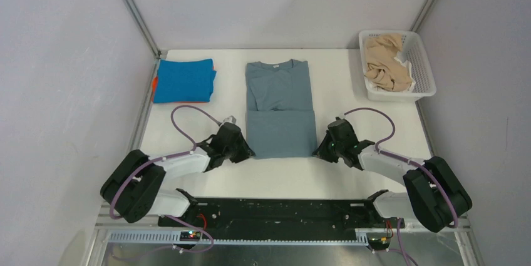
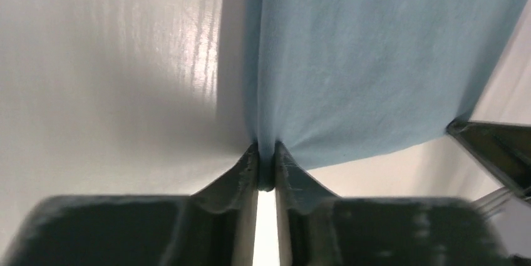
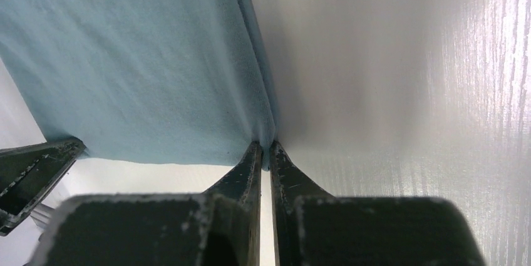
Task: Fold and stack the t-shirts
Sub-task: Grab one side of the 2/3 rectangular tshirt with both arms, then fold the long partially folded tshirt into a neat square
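Observation:
The grey-blue t-shirt (image 1: 279, 108) lies in the middle of the table, sleeves folded in, its lower part doubled over. My left gripper (image 1: 249, 153) is shut on its near left corner; the wrist view shows the cloth (image 2: 376, 59) pinched between the fingers (image 2: 247, 169). My right gripper (image 1: 317, 152) is shut on the near right corner, the cloth (image 3: 125, 59) pinched there too. A folded bright blue t-shirt (image 1: 184, 80) lies at the back left on an orange one (image 1: 153, 84), of which only an edge shows. Beige t-shirts (image 1: 385, 62) lie crumpled in the basket.
A white lattice basket (image 1: 426, 72) stands at the back right corner. Metal frame posts and grey walls close in the table on the left, right and back. The other arm's dark finger shows at the edge of each wrist view.

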Controlling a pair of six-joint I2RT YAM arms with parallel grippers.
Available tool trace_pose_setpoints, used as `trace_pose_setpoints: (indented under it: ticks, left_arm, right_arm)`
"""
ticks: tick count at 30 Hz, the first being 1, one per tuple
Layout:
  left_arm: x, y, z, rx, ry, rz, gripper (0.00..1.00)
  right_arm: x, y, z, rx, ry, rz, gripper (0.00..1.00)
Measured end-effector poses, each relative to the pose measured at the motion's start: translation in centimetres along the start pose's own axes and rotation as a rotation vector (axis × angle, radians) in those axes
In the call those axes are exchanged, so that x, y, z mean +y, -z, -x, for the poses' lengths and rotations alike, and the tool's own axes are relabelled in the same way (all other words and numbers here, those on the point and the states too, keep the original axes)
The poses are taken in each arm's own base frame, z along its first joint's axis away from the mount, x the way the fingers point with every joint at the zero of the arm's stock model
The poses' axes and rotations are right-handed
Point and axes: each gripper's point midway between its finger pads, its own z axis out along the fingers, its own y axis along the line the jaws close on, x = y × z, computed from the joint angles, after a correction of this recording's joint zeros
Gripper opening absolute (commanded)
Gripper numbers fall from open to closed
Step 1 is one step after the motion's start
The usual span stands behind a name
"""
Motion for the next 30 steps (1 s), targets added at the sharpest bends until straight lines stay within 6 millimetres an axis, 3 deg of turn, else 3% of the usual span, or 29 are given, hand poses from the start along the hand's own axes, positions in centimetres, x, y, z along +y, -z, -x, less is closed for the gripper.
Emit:
trace_pose_setpoints:
  ticks: [7, 12, 17, 21, 24, 30]
  left_arm:
    - [-0.4, -0.2, -0.5, 0.012, 0.009, -0.008, 0.0]
    - [0.8, 1.8, -2.6, 0.032, -0.013, -0.016, 0.0]
    - [1.9, 5.4, -6.5, 0.1, -0.073, -0.043, 0.0]
    - [0.8, 9.1, -8.2, 0.116, -0.133, -0.143, 0.0]
    - [-0.4, 11.8, -8.3, 0.108, -0.158, -0.243, 0.0]
    - [-2.4, 15.2, -8.0, 0.107, -0.183, -0.364, 0.0]
  right_arm:
    - [-0.3, 0.4, -0.3, 0.003, 0.002, -0.003, 0.0]
    - [-0.8, 2.1, -2.2, 0.051, 0.024, 0.006, 0.0]
    - [0.8, 6.4, -5.9, 0.143, 0.115, 0.131, 0.0]
    - [1.8, 10.2, -7.7, 0.184, 0.179, 0.257, 0.0]
    - [1.9, 12.5, -9.0, 0.219, 0.205, 0.33, 0.0]
    - [3.0, 16.9, -11.0, 0.288, 0.269, 0.498, 0.0]
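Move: The grey-blue folded t-shirt's near left corner sits between the left hand's part-open fingers. Its middle is about 17 cm ahead, 10 cm right and 1 cm below; the blue stack is roughly 29 cm ahead and 27 cm left. The right hand already holds the near right corner, with the shirt's middle about 17 cm ahead, 11 cm left and the table's near edge some 14 cm straight back, both 1 cm below. The left fingers first shut on the near left corner while the right keeps its pinch on the near right one; then both hands draw the hem straight back towards the robot, low over the table at first. Partway they also climb, ending some 15 cm back (the right a little farther) and about 10 cm higher at the near edge, while the wrists turn so the fingers point more inward and less steeply down, the left clockwise, the right about 30 degrees counter-clockwise. ##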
